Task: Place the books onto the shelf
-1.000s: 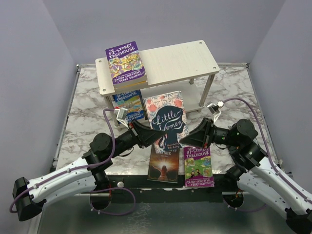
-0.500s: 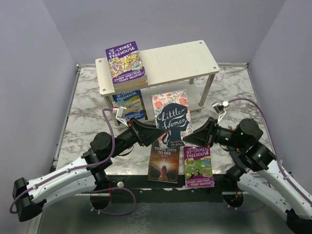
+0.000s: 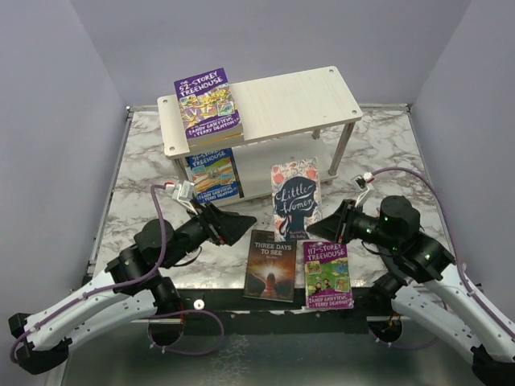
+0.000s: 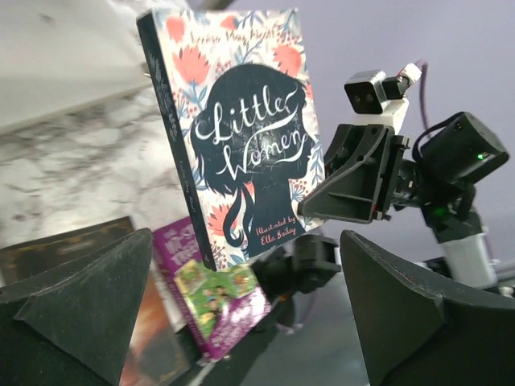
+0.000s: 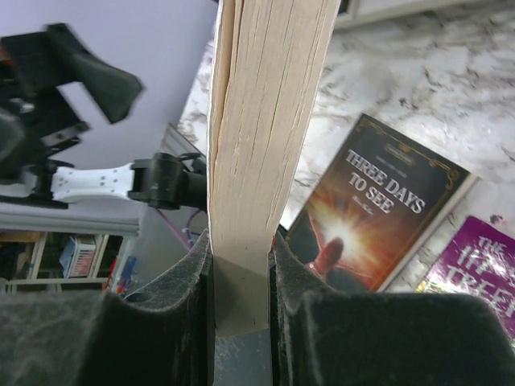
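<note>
My right gripper (image 3: 319,231) is shut on the lower edge of the floral "Little Women" book (image 3: 295,199), which stands upright above the table; its pale page edge (image 5: 265,121) sits between my pads (image 5: 241,281). To the left of that book my left gripper (image 3: 244,219) is open and apart from it, and its view shows the cover (image 4: 241,137) beyond the spread fingers (image 4: 88,305). The pale wood shelf (image 3: 298,96) carries a purple Treehouse book (image 3: 208,104) on top and a blue one (image 3: 212,174) on the lower tier.
Flat on the marble table near its front edge lie "Three Days to See" (image 3: 272,265) and, to its right, a purple Treehouse book (image 3: 327,274). Both lie just below the held book. Grey walls enclose the table on three sides.
My left gripper opened, let go of "Little Women" and drew back to the left. The right gripper kept its hold and the book shifted right, standing more upright.
</note>
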Available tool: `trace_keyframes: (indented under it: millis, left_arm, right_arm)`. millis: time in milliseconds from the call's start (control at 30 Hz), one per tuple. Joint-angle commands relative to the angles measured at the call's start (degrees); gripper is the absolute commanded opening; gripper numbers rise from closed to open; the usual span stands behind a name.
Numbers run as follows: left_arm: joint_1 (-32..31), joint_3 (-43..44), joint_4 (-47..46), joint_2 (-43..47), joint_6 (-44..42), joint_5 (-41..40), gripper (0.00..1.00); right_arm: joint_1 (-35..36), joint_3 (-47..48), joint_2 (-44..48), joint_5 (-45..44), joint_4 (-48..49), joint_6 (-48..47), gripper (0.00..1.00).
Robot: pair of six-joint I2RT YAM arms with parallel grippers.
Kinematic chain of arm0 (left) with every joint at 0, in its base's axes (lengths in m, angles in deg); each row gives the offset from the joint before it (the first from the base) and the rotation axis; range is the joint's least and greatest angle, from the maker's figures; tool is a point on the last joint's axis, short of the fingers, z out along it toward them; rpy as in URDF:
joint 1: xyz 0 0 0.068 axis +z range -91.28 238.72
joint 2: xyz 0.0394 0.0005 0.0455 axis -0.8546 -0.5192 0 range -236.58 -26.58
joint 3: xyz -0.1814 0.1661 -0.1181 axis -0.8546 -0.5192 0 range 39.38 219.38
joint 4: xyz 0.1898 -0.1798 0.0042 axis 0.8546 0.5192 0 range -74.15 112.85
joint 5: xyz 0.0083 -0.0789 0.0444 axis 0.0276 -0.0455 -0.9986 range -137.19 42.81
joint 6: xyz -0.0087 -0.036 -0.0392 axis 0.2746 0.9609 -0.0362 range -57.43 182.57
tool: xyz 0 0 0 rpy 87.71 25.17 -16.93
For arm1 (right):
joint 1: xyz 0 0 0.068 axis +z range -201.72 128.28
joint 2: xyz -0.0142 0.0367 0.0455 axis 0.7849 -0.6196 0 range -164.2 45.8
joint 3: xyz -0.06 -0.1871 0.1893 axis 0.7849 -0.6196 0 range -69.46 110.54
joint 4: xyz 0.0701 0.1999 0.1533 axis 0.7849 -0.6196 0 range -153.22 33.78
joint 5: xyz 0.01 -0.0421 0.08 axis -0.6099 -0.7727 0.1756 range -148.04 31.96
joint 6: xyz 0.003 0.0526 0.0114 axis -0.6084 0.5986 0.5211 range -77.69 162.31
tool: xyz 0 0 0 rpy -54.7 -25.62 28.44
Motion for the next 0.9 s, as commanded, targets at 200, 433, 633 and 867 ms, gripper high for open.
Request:
trace_keyframes:
  millis: [200, 433, 633, 867]
  left_arm:
    - [0.0, 10.1, 23.5, 2.4, -14.9, -10.5, 0.99]
    - [0.0, 9.1, 24.4, 5.2, -18.2, -12.7, 0.99]
    - [0.0, 7.7, 23.7, 6.0, -20.9, -12.4, 0.99]
    - [0.0, 6.3, 22.9, 5.5, -22.5, -9.8, 0.99]
  right_arm:
    - [0.0, 4.6, -6.0, -0.7, 0.4, -4.5, 0.01]
    - [0.0, 14.5, -7.1, 0.6, -4.6, -8.4, 0.01]
    - [0.0, 24.1, -11.9, -3.1, -6.9, -8.9, 0.01]
    - [0.0, 38.7, -23.1, -7.3, -10.6, -12.3, 0.01]
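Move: The bare stretch of the shelf's top board, where Little Women seems bound, lies about 33 cm ahead of the right hand, 13 cm to its left and 6 cm above. On that board, the 52-Storey book sits some 15 cm farther left. Below the right hand by about 24 cm, Three Days to See lies 4 cm ahead and 11 left, the 17-Storey book 2 ahead and 5 right. From the left hand, the bare stretch is about 33 cm ahead, 6 right, 2 above. Still pinching Little Women by its lower right edge, the right hand first sinks about 4 cm, then turns and climbs some 15 cm, easing forward towards the shelf late on while its fingers tip up slightly. The left hand, already open and clear, backs away from the book about 7 cm to the left, sinking a little and rolling its left side up. ##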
